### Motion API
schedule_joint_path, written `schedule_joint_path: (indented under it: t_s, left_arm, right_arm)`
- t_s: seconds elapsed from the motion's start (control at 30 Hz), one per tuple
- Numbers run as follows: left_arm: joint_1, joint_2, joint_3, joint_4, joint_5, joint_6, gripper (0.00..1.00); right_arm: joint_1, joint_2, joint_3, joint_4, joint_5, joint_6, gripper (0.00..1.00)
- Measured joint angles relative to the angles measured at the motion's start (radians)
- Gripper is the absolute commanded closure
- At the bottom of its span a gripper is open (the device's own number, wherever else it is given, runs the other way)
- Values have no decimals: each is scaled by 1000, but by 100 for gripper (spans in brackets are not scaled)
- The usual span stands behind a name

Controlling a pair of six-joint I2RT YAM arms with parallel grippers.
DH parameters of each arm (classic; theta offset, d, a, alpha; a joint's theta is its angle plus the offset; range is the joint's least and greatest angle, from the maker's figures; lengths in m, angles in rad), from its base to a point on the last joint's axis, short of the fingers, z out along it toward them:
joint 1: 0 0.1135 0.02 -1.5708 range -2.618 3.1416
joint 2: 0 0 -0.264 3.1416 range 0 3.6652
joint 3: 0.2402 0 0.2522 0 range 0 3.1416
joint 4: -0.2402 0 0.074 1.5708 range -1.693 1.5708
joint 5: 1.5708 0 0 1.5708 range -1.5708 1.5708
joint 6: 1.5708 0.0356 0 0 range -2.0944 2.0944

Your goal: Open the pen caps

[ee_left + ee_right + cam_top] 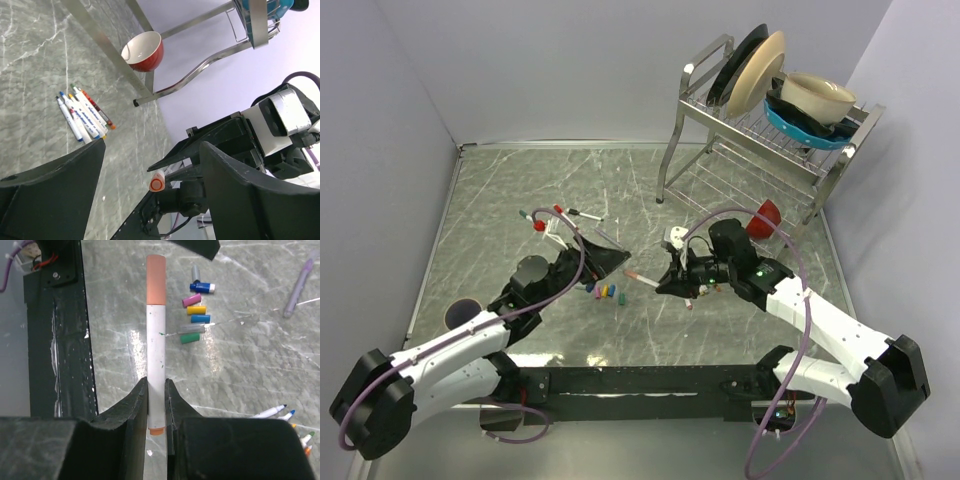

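My right gripper (pixel 156 383) (pixel 670 283) is shut on a white pen barrel (pixel 156 355). The pen's orange cap (pixel 156 280) (pixel 638 276) is on and points left toward my left gripper (pixel 618 262). In the left wrist view that cap's round end (pixel 156 182) faces me between the open fingers (pixel 60 190) of the left gripper (pixel 154 150), touching neither. Several loose pen caps (pixel 196 310) (pixel 605 292), blue, pink, yellow, grey and green, lie in a row on the table. Several uncapped pens (pixel 82 117) (pixel 570 214) lie together to the right of them.
A metal dish rack (pixel 760 120) with plates and bowls stands at the back right. A red bowl (pixel 766 215) (pixel 143 50) sits by its foot. A dark round cup (pixel 464 314) stands near the left edge. A purple cable (pixel 299 285) trails over the table.
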Motion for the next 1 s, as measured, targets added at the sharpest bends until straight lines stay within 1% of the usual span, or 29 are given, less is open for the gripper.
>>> schedule_joint_path:
  t_s: [0.17,0.33,0.37,0.43,0.47,0.53,0.57,0.63,0.77,0.83,1.0]
  left_arm:
    - [-6,51,0,50,-4,-32,29]
    - [-31,85,-1,90,-15,-40,43]
    - [-35,90,-1,93,-18,-42,51]
    - [-45,103,0,105,-24,-42,57]
    - [-49,110,1,107,-26,-42,65]
    - [-56,121,2,108,-29,-42,74]
    - [-58,127,2,109,-30,-39,85]
    - [-62,133,2,114,-29,-41,99]
    - [-64,130,8,113,-36,-30,99]
    - [-66,110,12,80,-54,-23,99]
    - [-81,-50,35,-137,-165,-3,99]
  right_arm:
    - [-2,0,0,46,16,46,100]
    - [-2,10,0,82,39,83,100]
    - [-2,13,0,84,44,88,100]
    - [-2,21,0,90,52,99,100]
    - [-2,24,0,92,57,103,100]
    - [-2,30,0,97,67,113,100]
    - [-2,31,0,98,69,116,100]
    - [-2,36,0,98,76,124,100]
    - [-2,46,0,105,75,127,100]
    - [-2,50,0,109,67,127,100]
    - [9,94,18,174,11,115,100]
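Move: The capped end of the pen in the right hand lies about 3 cm back and 3 cm right of the left hand, 1 cm lower; from the right hand it is some 8 cm left, 3 cm forward and 1 cm higher. Roughly 18 cm below the left hand, the loose caps lie level with it and 6 cm left; the uncapped pens lie 4 cm forward, 23 cm right. Left fingers shift 2.5 cm right, pinch the cap, then pull left; right brings its held pen 2 cm forward. ##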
